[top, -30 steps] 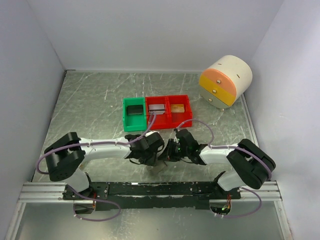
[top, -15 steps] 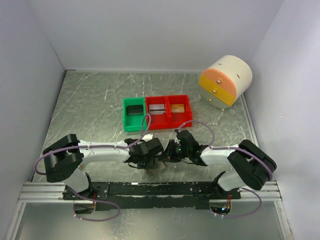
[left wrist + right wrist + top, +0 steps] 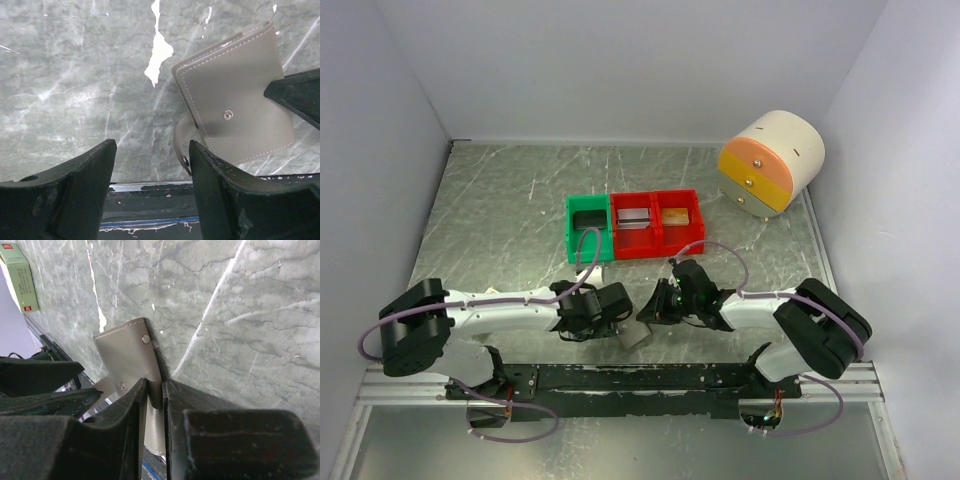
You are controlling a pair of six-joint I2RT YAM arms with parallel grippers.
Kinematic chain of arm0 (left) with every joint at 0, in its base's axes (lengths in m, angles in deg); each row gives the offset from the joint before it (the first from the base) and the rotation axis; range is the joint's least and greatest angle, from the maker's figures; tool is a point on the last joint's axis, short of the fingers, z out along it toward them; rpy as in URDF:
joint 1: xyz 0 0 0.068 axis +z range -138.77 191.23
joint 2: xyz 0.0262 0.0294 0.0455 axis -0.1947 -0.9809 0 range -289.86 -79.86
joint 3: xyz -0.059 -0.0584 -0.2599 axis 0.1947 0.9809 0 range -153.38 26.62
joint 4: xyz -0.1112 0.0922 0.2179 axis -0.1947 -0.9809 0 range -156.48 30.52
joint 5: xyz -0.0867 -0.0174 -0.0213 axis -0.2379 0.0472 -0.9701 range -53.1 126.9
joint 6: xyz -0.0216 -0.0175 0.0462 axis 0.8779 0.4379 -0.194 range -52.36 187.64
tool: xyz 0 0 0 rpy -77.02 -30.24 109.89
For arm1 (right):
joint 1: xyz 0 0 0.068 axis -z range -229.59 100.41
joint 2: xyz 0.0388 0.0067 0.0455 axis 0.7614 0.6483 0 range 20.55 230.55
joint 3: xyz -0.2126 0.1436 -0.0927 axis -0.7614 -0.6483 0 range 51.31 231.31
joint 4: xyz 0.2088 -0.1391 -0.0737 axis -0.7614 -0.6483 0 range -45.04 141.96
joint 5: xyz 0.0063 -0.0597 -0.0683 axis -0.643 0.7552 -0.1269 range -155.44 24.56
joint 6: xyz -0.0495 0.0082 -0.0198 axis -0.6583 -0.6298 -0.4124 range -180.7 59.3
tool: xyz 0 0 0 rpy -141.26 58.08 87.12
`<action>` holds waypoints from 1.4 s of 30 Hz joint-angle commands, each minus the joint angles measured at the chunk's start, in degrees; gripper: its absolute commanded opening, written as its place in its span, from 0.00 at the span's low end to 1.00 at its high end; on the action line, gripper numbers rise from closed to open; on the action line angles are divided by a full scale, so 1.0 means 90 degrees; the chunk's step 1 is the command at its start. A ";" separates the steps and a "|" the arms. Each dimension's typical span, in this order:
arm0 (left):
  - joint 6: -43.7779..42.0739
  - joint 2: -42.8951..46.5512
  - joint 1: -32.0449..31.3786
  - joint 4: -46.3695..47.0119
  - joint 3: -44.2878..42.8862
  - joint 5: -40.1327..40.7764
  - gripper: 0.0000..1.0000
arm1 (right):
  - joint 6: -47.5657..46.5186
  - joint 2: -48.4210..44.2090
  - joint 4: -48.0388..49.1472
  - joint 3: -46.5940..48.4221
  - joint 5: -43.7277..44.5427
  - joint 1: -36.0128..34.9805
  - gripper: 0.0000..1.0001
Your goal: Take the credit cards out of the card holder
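Observation:
The grey card holder (image 3: 635,335) is near the table's front edge, folded, with its snap strap (image 3: 182,145) hanging loose. My right gripper (image 3: 656,311) is shut on one edge of the card holder (image 3: 127,354), and the panel is pinched between its fingers (image 3: 136,405). My left gripper (image 3: 152,150) stands open just left of the card holder (image 3: 235,100), with the loose strap between its fingers. In the top view the left gripper (image 3: 618,320) is beside the holder. One orange-tan flat piece, likely a credit card (image 3: 673,215), lies in the right red compartment. No cards show at the holder.
A green bin (image 3: 588,228) and a red two-compartment bin (image 3: 658,224) stand mid-table. A round cream, orange and yellow drawer unit (image 3: 770,162) sits at the back right. A small pale box with a red mark (image 3: 19,279) lies off to the side. The black base rail (image 3: 620,378) runs along the near edge.
My left gripper has opened and drawn back to the left, away from the card holder. The holder now shows between the two grippers, still in the right gripper's grip.

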 commanded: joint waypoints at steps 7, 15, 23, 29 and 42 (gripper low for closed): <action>-0.0016 -0.0007 -0.0044 0.0329 0.0326 -0.0132 0.70 | -0.0218 0.0312 -0.0457 0.0003 0.0195 0.0015 0.17; -0.0006 0.0224 -0.0044 0.0625 0.0498 -0.0271 0.53 | -0.0226 0.0317 -0.0473 0.0009 0.0179 0.0019 0.18; -0.0028 0.0441 0.0051 0.1129 0.0772 -0.0608 0.29 | -0.0234 0.0335 -0.0489 0.0037 0.0151 0.0020 0.18; -0.0142 0.0683 0.0101 0.1318 0.0845 -0.0683 0.07 | -0.0247 0.0308 -0.0529 0.0075 0.0115 0.0018 0.18; -0.0889 0.1510 0.0122 0.0592 0.0041 0.0221 0.07 | -0.1634 -0.0594 -0.2936 0.1400 0.1218 0.0017 0.57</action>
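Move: From the left hand, the card holder's loose flap lies about 2 cm to the right, level fore and aft and some 2 cm below; the holder's middle is roughly 5 cm right, level fore and aft and 2 cm below. The green tray stands about 22 cm ahead and 4 cm left, 2 cm lower. From the right hand, which pinches the holder's edge, the flap lies some 4 cm back and 5 cm left, at about its height. Left dips 1.5 cm, pinches the flap and lifts it about 5 cm; right opens, releases the holder and rises. ##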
